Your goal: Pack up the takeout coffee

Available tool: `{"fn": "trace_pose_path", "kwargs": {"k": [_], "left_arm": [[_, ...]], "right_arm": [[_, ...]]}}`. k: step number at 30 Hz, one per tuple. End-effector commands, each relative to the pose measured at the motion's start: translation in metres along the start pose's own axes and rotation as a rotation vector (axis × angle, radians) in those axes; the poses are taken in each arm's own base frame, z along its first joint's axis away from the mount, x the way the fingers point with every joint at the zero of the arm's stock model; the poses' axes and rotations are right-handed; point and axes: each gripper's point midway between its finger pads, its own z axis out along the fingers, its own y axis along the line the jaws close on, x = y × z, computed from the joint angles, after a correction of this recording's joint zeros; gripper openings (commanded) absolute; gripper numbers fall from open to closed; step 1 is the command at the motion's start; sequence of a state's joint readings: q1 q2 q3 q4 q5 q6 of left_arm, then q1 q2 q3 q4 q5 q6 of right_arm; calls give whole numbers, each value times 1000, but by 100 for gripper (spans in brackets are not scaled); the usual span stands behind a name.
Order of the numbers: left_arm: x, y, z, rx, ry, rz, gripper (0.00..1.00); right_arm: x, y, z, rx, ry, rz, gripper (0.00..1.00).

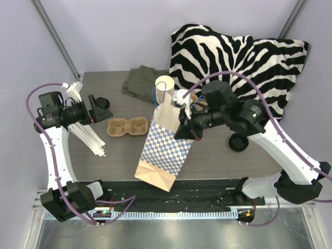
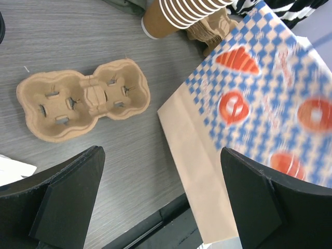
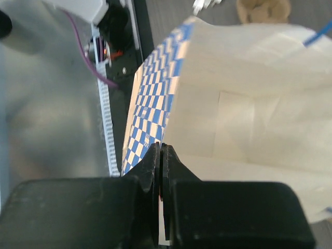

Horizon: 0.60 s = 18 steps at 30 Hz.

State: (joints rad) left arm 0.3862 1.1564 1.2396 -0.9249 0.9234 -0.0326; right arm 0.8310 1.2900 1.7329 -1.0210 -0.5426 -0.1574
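A paper bag (image 1: pixel 163 150) with a blue check pattern hangs tilted over the table's front edge. My right gripper (image 1: pixel 184 129) is shut on its upper rim. In the right wrist view the pads (image 3: pixel 155 155) pinch the bag's edge (image 3: pixel 155 104), and its pale inside (image 3: pixel 249 104) spreads to the right. My left gripper (image 1: pixel 102 110) stands open over the table's left side, holding nothing. In the left wrist view it (image 2: pixel 161 153) frames the table, a pulp cup carrier and the bag's printed side (image 2: pixel 259 104). The takeout coffee is hidden or out of view.
A pulp cup carrier (image 1: pixel 127 126) (image 2: pixel 83 104) lies left of the bag. A stack of cups (image 1: pixel 164 89) (image 2: pixel 181 13) stands behind it. Black lids lie at the left (image 1: pixel 102 102) and right (image 1: pixel 238 141). White sticks (image 1: pixel 88 137), an olive cloth (image 1: pixel 142 83) and zebra fabric (image 1: pixel 233 57) are also here.
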Motion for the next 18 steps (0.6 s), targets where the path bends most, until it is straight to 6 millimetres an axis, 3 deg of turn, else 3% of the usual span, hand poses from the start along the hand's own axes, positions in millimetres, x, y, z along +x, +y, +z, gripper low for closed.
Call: {"fn": "trace_pose_path", "kwargs": {"k": [1,3,5,6,9,11,14,15,18], "left_arm": [[-3,-4,-3,0,-3,35,100],[-1,-2,-3,-2,7,50,100],[2,0,-1,1,21,45,100],[4,2,0,2,28,39,100],[8,6,3,3,43,26,100],[9,9,4,-3,50,22,100],[13,14,5,-13,74,23,100],[14,15,5,-17,82,19,100],[18,17,6,-13,100,17,100]], "right_arm": [[41,1,7,38,193,-167,1],[49,7,4,21,239,-214,4],[52,6,1,29,272,-236,19],[47,6,-2,35,261,-244,38],[31,8,-8,48,216,-264,78],[18,8,-11,58,179,-284,86],[-22,11,-24,91,73,-328,88],[-45,8,-36,140,10,-358,88],[-78,-18,-44,289,-36,-446,89]]}}
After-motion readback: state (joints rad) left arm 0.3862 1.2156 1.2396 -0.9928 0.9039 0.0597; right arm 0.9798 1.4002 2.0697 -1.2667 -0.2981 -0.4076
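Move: The right hand holds the paper bag by its rim, the bag hanging askew. The bare table spot for it lies about 4 cm left, 3 cm ahead and some 33 cm below that hand. The empty cup tray is about 21 cm left and 13 cm ahead, the cup stack 22 cm ahead and 5 cm left, the loose lid 26 cm right and 6 cm ahead. From the left hand the spot lies 24 cm right and 10 cm back. Down some 5 cm and a little back goes the right hand, fingertips dipping about 15 degrees, to stand the paper bag on the table right of the empty cup tray. Low down its fingers open wide and let go of the rim; then it rises about 9 cm, drifting slightly forward and rolling, to stay over the open bag. The left hand, still open, sinks about 2 cm. ##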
